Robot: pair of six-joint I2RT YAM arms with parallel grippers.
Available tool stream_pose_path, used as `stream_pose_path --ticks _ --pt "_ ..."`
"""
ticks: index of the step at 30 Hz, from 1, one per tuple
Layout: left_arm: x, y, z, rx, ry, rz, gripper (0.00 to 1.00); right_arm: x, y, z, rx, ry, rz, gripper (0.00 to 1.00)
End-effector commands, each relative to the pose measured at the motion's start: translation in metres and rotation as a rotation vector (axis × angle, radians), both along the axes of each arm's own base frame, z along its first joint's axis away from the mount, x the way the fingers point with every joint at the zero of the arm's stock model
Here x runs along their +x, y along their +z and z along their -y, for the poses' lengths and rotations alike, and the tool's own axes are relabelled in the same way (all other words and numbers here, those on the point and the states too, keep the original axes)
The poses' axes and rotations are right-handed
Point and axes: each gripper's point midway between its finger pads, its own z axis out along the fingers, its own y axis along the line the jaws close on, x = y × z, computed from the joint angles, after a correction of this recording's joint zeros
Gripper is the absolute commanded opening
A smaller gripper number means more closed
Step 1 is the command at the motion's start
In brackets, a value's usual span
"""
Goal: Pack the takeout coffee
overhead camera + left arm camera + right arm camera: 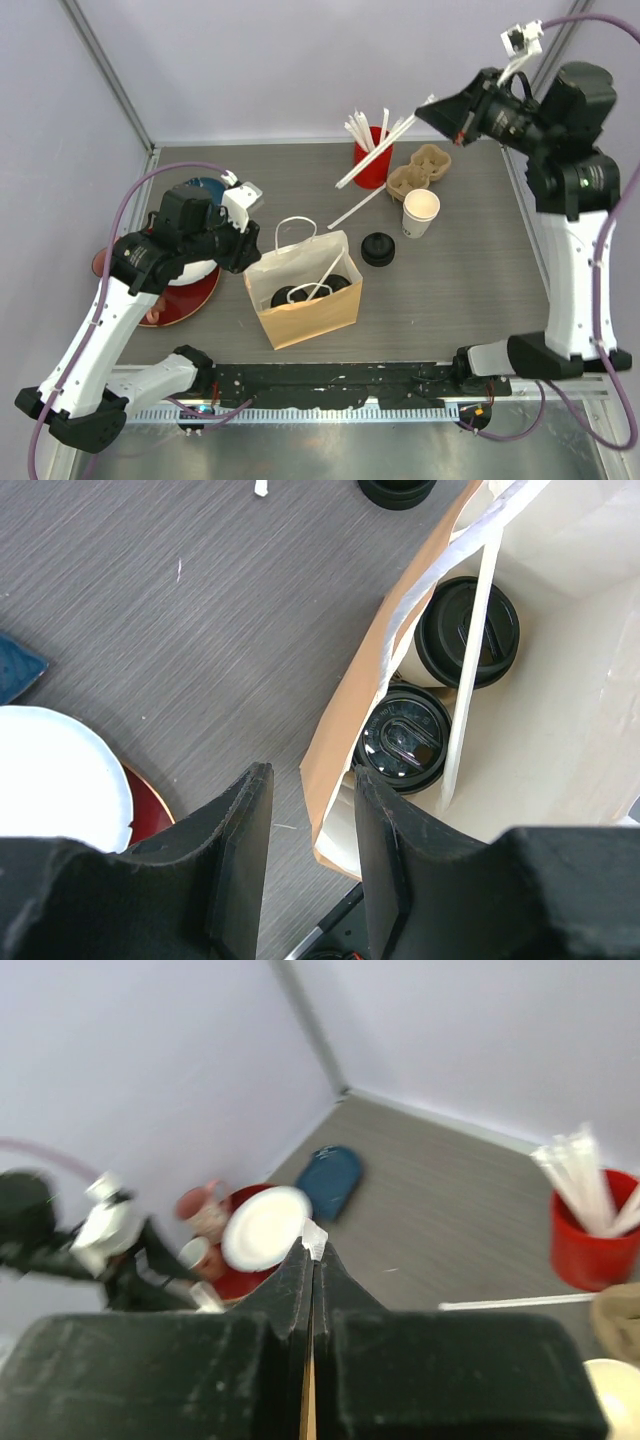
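The takeout coffee is two white cups with black sip lids [405, 742] [467, 630], standing side by side inside the brown paper bag [310, 320]. In the top view their lids [285, 296] [338, 283] show through the bag's mouth. A white wrapped straw [470, 670] leans across them. My left gripper [311, 775] is open, its fingers either side of the bag's left wall [365, 670]; from above it [250, 258] sits at the bag's left rim. My right gripper [425, 108] is raised at the back right, shut on another wrapped straw [385, 145]. Most of that straw's length [315, 1237] shows past the fingertips.
A red cup of straws [372, 160], a cardboard cup carrier [420, 168] and a lidless white cup [420, 212] stand at the back right. A stack of black lids [378, 248] and a loose straw [357, 208] lie right of the bag. Left are a red plate [185, 300] and a blue dish [205, 187].
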Motion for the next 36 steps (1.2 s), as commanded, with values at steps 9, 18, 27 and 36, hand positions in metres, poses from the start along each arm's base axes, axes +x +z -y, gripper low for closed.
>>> stream_pose_path --ticks 9,18,27,36 --pt "0.010 0.013 0.007 -0.054 0.009 0.059 0.42 -0.117 -0.058 -0.034 0.217 0.253 -0.122 0.01" --pt "0.008 0.013 0.000 -0.039 0.023 0.071 0.42 -0.117 -0.106 -0.129 0.099 0.323 -0.124 0.01" --pt "0.010 0.015 -0.004 -0.037 0.039 0.080 0.42 -0.111 -0.123 -0.120 -0.020 0.255 -0.117 0.66" --pt "0.027 0.025 -0.024 -0.034 0.191 0.119 0.46 -0.035 -0.090 -0.048 0.053 -0.078 -0.115 0.86"
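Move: The right hand, high up with a white straw pinched in its fingers, has the open paper bag about 21 cm to its left, 13 cm back and some 40 cm below. On the table some 50 cm below it, the black lids lie 4 cm left and 2 cm ahead, the stacked cups 4 cm right and 9 cm ahead, and a loose straw 9 cm left and 14 cm ahead. From the left hand the bag is about 10 cm right, level fore and aft, 18 cm lower. The right hand swings the held straw back about 13 cm, then left roughly 12 cm over the black lids' side of the bag while sinking some 16 cm in all, turning about 20 degrees counter-clockwise and tipping its fingers down some 15 degrees to bring the straw to the bag's mouth. There the fingers open wide and let go of the straw, and the empty hand draws off up, forward and to the right by about 7 cm, turning part of the way back clockwise. ##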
